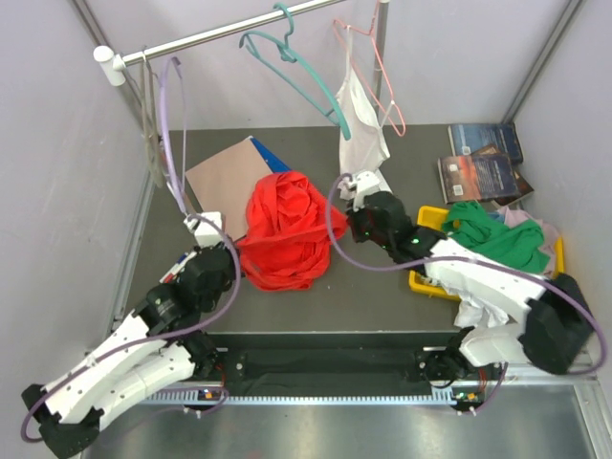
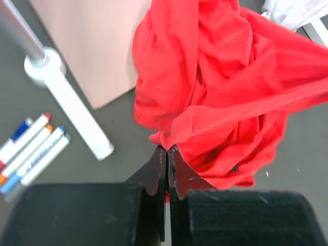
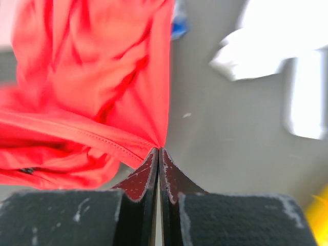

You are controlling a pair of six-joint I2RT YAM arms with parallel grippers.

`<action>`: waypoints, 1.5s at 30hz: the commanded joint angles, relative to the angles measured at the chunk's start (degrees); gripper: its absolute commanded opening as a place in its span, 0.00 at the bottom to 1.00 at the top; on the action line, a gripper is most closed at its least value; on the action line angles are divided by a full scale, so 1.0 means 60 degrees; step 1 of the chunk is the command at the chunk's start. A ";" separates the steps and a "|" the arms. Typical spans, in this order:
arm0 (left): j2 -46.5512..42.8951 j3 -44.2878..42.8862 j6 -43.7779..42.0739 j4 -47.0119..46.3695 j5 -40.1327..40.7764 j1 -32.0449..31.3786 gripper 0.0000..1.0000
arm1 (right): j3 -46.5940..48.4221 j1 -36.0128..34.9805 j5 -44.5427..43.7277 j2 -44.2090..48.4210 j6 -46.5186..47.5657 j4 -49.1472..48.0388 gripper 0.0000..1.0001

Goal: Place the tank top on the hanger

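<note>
The red tank top (image 1: 284, 232) is bunched mid-table, stretched between both grippers. My left gripper (image 1: 236, 251) is shut on its left edge; in the left wrist view the closed tips (image 2: 167, 148) pinch a fold of the red tank top (image 2: 220, 87). My right gripper (image 1: 334, 212) is shut on its right edge; in the right wrist view the tips (image 3: 159, 149) pinch a hem of the red tank top (image 3: 92, 92). The teal hanger (image 1: 299, 69) hangs empty from the metal rail (image 1: 220, 34) at the back.
A pink hanger (image 1: 373, 67) with a white top (image 1: 361, 120) and a lavender hanger (image 1: 172, 124) hang on the rail. A tan board (image 1: 222, 172), markers (image 2: 31, 148), books (image 1: 488, 163) and a yellow bin (image 1: 426, 282) holding a green garment (image 1: 497, 234) lie around.
</note>
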State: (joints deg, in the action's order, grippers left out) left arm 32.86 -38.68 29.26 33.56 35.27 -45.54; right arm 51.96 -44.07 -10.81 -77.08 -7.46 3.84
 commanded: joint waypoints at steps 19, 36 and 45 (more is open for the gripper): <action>0.3239 -0.1523 -0.2826 -0.2255 -0.4207 0.0002 0.92 | -0.1074 -0.0213 -0.2007 0.4700 -0.2345 0.4384 0.70; 0.2829 -0.0894 -0.2094 -0.1536 -0.3374 0.0031 0.99 | 0.2777 -0.0227 0.0820 0.5230 -0.0397 0.4415 0.92; 0.2799 -0.0893 -0.1888 -0.1083 -0.2977 0.0046 0.99 | 0.5385 -0.0242 0.1757 0.2961 -0.0426 0.3287 0.93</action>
State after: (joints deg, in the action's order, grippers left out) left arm 49.76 -43.70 16.36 26.22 16.16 -45.45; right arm 78.83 -44.88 -4.23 -54.17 -10.46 28.64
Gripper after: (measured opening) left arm 0.989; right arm 0.926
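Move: Both hands already pinch the red tank top by an edge stretched between them. Its bulk lies about 9 cm ahead of the left hand, 10 cm to its right and 13 cm below; from the right hand it is roughly 5 cm ahead, 13 cm left, 9 cm below. The white rack foot lies some 8 cm left and 7 cm ahead of the left hand, the markers 15 cm left and level. The yellow basket's middle is some 33 cm right of the right hand, 2 cm back. Keeping their pinch on the red edge, both hands swing it up about 10 cm and to the right, then dip back down and let go as the fingers open wide. The left, swung some 25 degrees clockwise, ends low over the tank top; the right, having drawn back towards the base, climbs well clear, some 25 cm, drifting left. ##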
